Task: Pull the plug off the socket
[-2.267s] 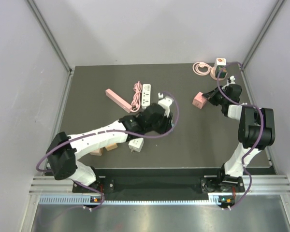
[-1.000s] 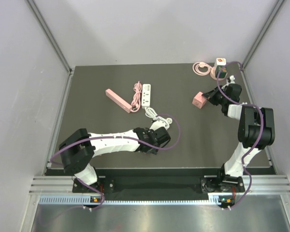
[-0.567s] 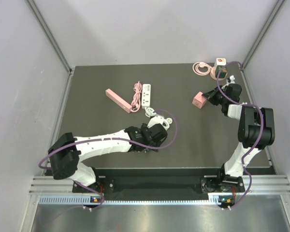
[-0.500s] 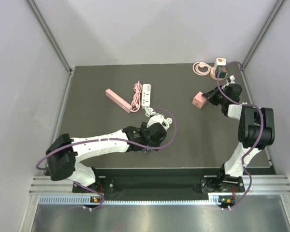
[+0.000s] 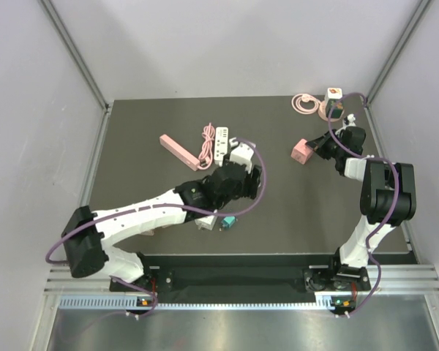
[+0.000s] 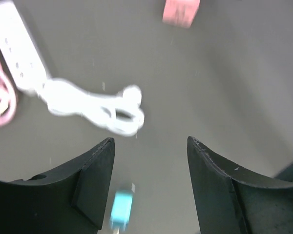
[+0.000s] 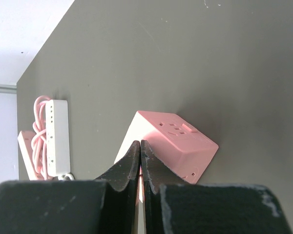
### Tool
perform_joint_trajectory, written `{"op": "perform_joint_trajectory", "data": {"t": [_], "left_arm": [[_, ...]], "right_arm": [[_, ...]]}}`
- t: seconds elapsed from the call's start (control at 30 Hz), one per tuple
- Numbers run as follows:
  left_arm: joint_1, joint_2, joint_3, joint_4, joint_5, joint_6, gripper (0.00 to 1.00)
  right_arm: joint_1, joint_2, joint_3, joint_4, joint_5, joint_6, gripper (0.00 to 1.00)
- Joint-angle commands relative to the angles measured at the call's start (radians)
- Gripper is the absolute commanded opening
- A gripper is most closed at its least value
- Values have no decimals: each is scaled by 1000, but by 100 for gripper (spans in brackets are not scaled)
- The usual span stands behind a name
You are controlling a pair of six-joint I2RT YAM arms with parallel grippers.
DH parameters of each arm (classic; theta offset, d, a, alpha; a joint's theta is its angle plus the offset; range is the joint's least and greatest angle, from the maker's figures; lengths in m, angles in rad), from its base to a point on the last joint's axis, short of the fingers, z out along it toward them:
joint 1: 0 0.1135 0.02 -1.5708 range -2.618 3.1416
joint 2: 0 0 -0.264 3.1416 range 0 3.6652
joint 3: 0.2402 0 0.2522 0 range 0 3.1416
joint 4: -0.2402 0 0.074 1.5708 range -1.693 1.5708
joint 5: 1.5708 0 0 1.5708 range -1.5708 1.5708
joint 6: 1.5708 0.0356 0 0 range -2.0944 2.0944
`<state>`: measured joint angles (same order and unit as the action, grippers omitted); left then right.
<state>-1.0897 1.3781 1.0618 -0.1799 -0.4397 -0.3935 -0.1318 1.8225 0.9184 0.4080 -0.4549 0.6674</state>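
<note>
A teal plug [image 5: 227,223] lies on the dark table, free of the white cube socket [image 5: 205,221] just to its left. The left wrist view shows the plug [image 6: 121,214] blurred, low down between my fingers and touching neither. My left gripper [image 5: 230,191] [image 6: 149,141] hangs open above the table with nothing in it, just beyond the plug. At the far right my right gripper [image 5: 318,146] [image 7: 140,142] is shut, its tips resting against a pink cube socket [image 5: 301,152] [image 7: 173,146].
Beyond the left gripper are a white power strip [image 5: 221,142] [image 6: 17,48] with its coiled white cord [image 6: 97,105], a pink cord [image 5: 207,137] and a pink strip [image 5: 178,151]. In the far right corner are a pink coiled cable [image 5: 302,102] and a small white-topped box.
My left arm has lifted from the near spot and swung toward the far side, its jaws opening wider. The teal plug now lies uncovered beside the white socket. The right arm has not moved.
</note>
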Motion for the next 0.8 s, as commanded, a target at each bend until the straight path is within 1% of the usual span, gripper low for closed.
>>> {"op": "perform_joint_trajectory", "data": {"t": [0.0, 0.03, 0.1, 0.23, 0.37, 0.43, 0.53, 0.63, 0.67, 0.73, 0.77], "left_arm": [[62, 68, 122, 189, 70, 94, 66], [77, 117, 148, 203, 112, 102, 65], [117, 165, 220, 230, 153, 123, 65], [207, 298, 346, 304, 286, 136, 65], [278, 421, 449, 387, 372, 153, 64], [307, 492, 480, 443, 390, 172, 63], [335, 562, 472, 503, 401, 214, 63], [369, 605, 379, 609, 420, 231, 64], [379, 614, 362, 649, 432, 225, 64], [424, 634, 327, 681, 462, 208, 64], [438, 636, 317, 710, 473, 194, 64]], "right_arm": [[17, 55, -39, -187, 85, -72, 0], [18, 54, -39, -187, 85, -74, 1], [21, 49, -39, -184, 87, -77, 1], [29, 47, -39, -184, 88, -84, 6], [32, 46, -35, -184, 90, -88, 8], [37, 40, -41, -179, 91, -94, 9], [44, 20, -52, -164, 107, -100, 15], [46, 18, -52, -161, 102, -103, 21], [46, 18, -52, -161, 102, -104, 25], [46, 15, -50, -159, 99, -109, 30], [46, 14, -49, -159, 88, -115, 34]]}}
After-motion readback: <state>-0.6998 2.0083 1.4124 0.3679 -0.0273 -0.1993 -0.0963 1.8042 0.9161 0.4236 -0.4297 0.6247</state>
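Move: The pink socket cube lies about 21 cm ahead of my left hand, 24 cm to its right and 17 cm lower. The coiled white cable is some 7 cm ahead and about in line sideways, 19 cm below; the white power strip is about 20 cm ahead and 10 cm left, 18 cm below. From my right hand, shut just above it, the cube's middle is some 2 cm left, 1 cm back and 4 cm down. I swing my left hand about 21 cm forward and some 5 cm right, over the white cable towards the pink socket cube, rising a little before dipping about 8 cm at the end. Its fingers stay open and their tips tilt up 10 to 15 degrees. Meanwhile my right hand stays close over the cube, easing about 1 cm left and up as its shut fingers open to roughly a third. ##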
